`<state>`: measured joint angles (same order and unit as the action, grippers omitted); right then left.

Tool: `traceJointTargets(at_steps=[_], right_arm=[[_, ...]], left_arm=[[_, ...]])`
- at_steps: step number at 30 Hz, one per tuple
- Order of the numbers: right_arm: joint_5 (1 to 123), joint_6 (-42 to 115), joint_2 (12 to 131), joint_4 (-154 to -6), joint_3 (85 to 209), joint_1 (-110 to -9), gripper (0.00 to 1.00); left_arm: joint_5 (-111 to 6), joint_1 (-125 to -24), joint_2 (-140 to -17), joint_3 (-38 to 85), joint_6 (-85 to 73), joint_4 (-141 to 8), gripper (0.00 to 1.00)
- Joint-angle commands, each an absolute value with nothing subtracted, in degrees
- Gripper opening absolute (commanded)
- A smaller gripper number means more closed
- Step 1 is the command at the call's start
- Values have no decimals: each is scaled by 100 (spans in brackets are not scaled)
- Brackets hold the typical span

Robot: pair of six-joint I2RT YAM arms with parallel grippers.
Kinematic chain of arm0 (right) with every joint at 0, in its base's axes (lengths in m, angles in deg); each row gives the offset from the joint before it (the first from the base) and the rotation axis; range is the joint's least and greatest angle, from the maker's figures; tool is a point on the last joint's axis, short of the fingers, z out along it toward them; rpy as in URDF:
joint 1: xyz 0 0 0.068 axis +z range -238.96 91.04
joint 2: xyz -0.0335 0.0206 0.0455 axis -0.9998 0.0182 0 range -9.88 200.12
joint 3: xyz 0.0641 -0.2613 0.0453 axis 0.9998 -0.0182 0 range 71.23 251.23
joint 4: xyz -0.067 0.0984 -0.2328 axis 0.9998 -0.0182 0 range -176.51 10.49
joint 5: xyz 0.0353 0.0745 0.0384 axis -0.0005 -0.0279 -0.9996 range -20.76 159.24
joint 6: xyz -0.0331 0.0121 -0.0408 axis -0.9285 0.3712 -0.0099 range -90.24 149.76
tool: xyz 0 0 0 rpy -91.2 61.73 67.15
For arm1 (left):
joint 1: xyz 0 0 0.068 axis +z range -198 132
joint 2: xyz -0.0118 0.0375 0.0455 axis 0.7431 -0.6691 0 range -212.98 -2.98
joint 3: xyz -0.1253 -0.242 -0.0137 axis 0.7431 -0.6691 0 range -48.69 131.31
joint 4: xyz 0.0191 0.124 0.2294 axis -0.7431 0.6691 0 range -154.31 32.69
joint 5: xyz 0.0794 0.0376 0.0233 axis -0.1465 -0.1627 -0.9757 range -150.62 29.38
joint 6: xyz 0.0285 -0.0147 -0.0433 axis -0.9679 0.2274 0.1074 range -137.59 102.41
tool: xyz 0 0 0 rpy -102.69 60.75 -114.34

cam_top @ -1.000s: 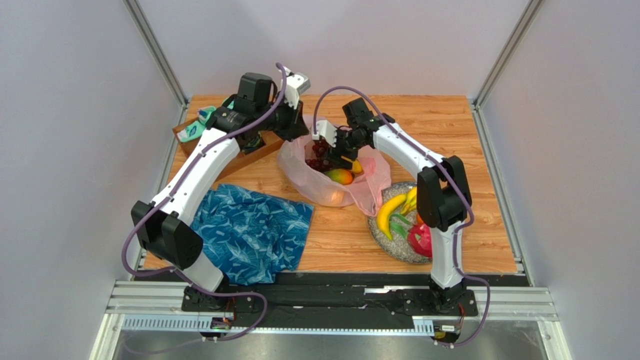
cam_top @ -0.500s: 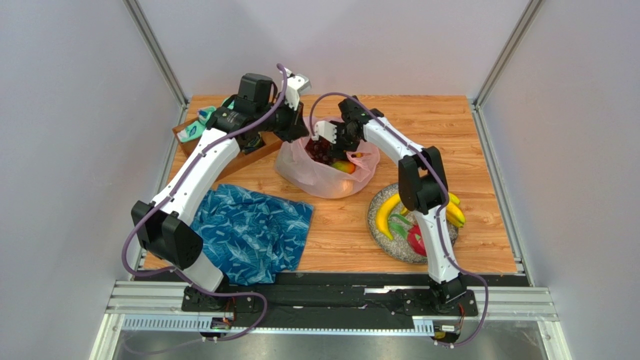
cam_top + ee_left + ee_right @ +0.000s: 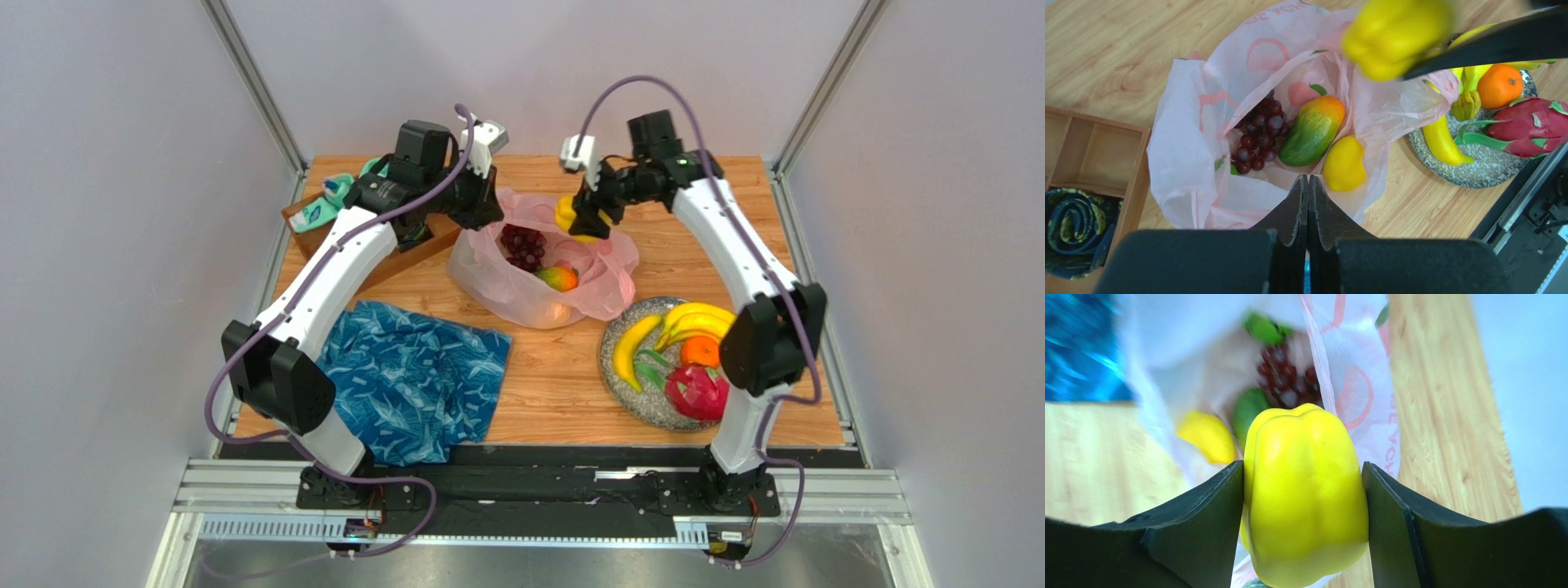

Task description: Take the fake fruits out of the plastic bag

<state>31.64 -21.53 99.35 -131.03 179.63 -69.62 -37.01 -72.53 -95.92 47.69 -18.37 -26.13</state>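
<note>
My right gripper (image 3: 586, 216) (image 3: 1303, 467) is shut on a yellow pepper (image 3: 568, 217) (image 3: 1306, 502) and holds it in the air just above the far right rim of the pale-pink plastic bag (image 3: 515, 300) (image 3: 1183, 141). Dark grapes (image 3: 521, 245) (image 3: 1257, 138), a mango (image 3: 558, 278) (image 3: 1312, 130) and a lemon (image 3: 1344, 163) lie inside the bag. My left gripper (image 3: 481, 223) (image 3: 1308, 179) is shut and empty in the air above the bag's left rim. Bananas (image 3: 662, 331), an orange (image 3: 700, 352) and a dragon fruit (image 3: 696, 392) rest on the speckled plate (image 3: 613, 374).
A blue leaf-patterned cloth (image 3: 411, 380) lies at the front left. A wooden box (image 3: 423, 243) (image 3: 1088, 147) with a rolled teal cloth stands at the back left, behind my left arm. Bare wood shows right of the plate and behind the bag.
My right gripper has risen out of the bag with the yellow pepper and swung back and to the right. The bag's mouth has shifted a little. My left gripper stays shut.
</note>
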Motion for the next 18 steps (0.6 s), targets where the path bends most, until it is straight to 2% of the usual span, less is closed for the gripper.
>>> traceJointTargets(at_steps=[1,4,6,10,14,18], right_arm=[[1713,-1218,9024,-13171,17364,-7138,57],[1607,-1417,8488,-13835,16890,-7155,52],[1738,-2076,8163,-14303,16564,-7147,50],[2659,-2867,7092,-14875,15132,-7138,49],[3144,-3159,6231,-14921,13614,-6850,48],[3619,-3167,5859,-14508,12854,-6637,49]], left_arm=[[-3874,-7190,-9956,5089,-1531,-2809,0],[-3839,-7190,-10080,5274,-1487,-2836,0],[-3847,-7190,-10115,5335,-1504,-2827,0],[-3839,-7182,-10115,5257,-1478,-2827,0],[-3777,-7173,-10071,5125,-1425,-2845,0],[-3742,-7164,-10045,5142,-1408,-2836,0]])
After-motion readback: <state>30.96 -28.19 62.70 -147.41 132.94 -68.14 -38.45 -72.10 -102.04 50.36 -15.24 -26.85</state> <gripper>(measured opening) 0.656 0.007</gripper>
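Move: My right hand already holds the yellow bell pepper over the bag. The plate's middle lies about 20 cm back, 15 cm right and 20 cm below it; the single banana lies 18 cm back and 8 right, the orange 18 back and 19 right, the dragon fruit 25 back and 19 right. The bag's middle is 4 cm back, 7 left. From my left hand the bag's middle is level and 10 cm right, the plate 17 back and 32 right. I swing the pepper away from the bag, back towards me and some 8 cm right, about 25 cm in all, rising 6 cm first and then sinking about 14 to reach the plate's near left side. My right wrist tilts some 20 degrees on the way and the pinch keeps. My shut left fingers ease forward and down a little at the bag's left rim, still holding the plastic. ##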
